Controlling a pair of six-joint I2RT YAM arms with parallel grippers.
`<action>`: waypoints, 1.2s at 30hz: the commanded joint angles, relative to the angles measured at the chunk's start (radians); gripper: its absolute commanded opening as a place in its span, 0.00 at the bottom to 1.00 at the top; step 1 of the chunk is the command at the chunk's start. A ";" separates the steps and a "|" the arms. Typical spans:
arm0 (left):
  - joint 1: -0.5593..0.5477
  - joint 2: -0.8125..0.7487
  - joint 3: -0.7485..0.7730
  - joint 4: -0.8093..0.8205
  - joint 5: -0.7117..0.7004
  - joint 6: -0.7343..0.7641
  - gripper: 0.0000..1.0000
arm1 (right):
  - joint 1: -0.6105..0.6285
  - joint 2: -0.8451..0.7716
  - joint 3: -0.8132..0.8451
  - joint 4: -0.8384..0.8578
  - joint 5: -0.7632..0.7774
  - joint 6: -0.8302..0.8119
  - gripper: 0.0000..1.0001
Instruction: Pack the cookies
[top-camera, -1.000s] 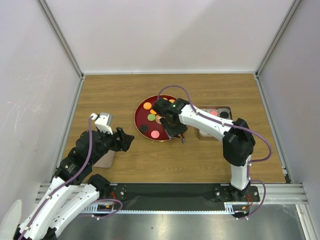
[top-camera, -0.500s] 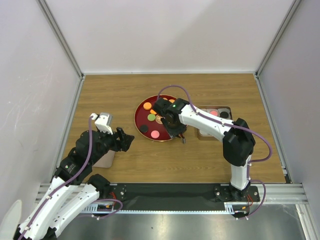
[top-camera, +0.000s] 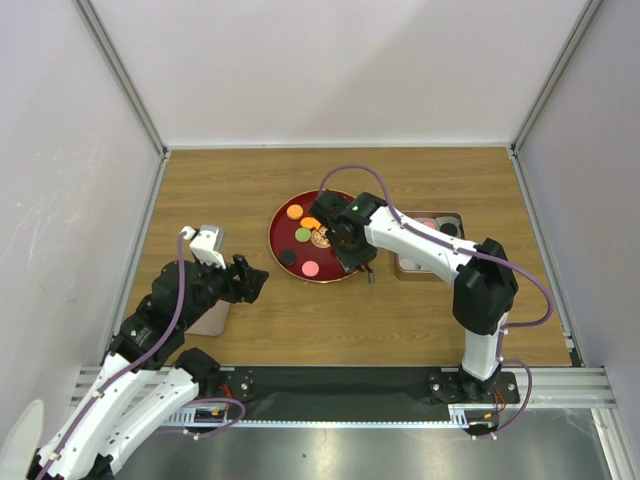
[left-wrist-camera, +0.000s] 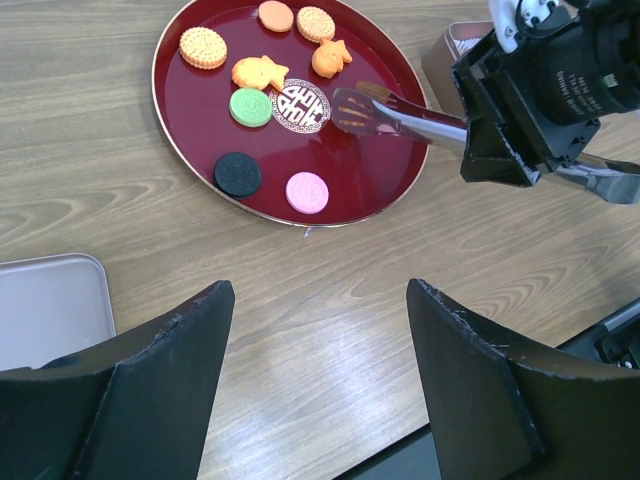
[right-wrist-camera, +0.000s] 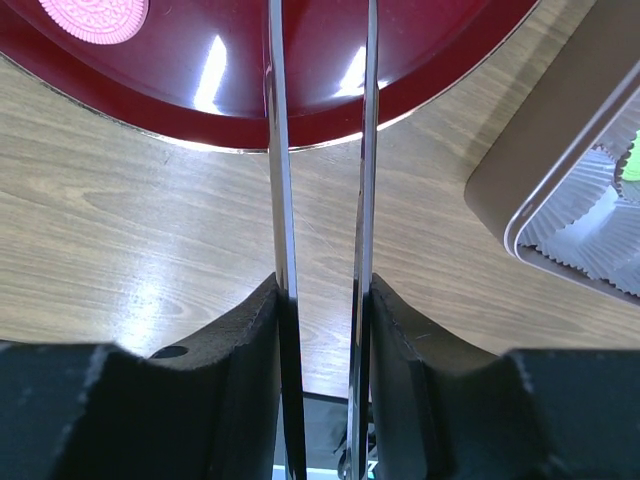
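Cookies lie on the dark-red plate (left-wrist-camera: 175, 120): round orange ones (left-wrist-camera: 203, 47), an orange fish (left-wrist-camera: 258, 72), a green one (left-wrist-camera: 250, 107), a black one (left-wrist-camera: 238, 174) and a pink one (left-wrist-camera: 307, 192). My right gripper (top-camera: 352, 250) (right-wrist-camera: 320, 290) is shut on metal tongs (left-wrist-camera: 400, 112) (right-wrist-camera: 283, 150), whose tips reach over the plate's middle. No cookie shows between the tong tips. My left gripper (left-wrist-camera: 320, 290) (top-camera: 250, 278) hangs open above bare wood, left of the plate.
The metal tin (top-camera: 405, 268) stands right of the plate, with a pink (top-camera: 428, 226) and a black (top-camera: 447, 229) cookie in it and white paper cups (right-wrist-camera: 585, 225) inside. Its lid (left-wrist-camera: 45, 305) lies on the table under my left arm.
The right arm has shifted a little to the right, drawing the tongs with it, and the tong blades stand closer together. The left arm has not moved.
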 joint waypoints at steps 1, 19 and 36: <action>-0.007 0.005 0.007 0.025 -0.009 0.011 0.76 | -0.003 -0.059 0.037 -0.004 0.027 0.012 0.35; -0.007 0.007 0.005 0.024 -0.005 0.011 0.76 | -0.127 -0.424 -0.188 -0.052 0.046 0.087 0.36; -0.005 0.019 0.005 0.025 0.008 0.012 0.76 | -0.235 -0.693 -0.469 -0.082 0.012 0.139 0.37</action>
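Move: The right hand already grips the tongs, their tips reaching ahead and to the left over the plate. The box they go to lies about 17 cm to this hand's right, 9 cm ahead and 9 cm below. On the plate, the pink cookie is roughly 11 cm left and 4 cm ahead, and the plate's emblem some 8 cm left and 12 cm ahead, both about 10 cm down. From the idle left hand the box is around 40 cm right, 16 cm ahead and 18 cm below. Upward first, lifting the tongs off the plate, then in a fast sweep to the right the right arm carries them about 15 cm towards the box, drawing back some 6.5 cm on the way. The hand climbs roughly 7 cm and sinks again by 2 cm near the end, turning about 20 degrees clockwise, fingers keeping their squeeze on the tongs with an orange cookie between the tips. ##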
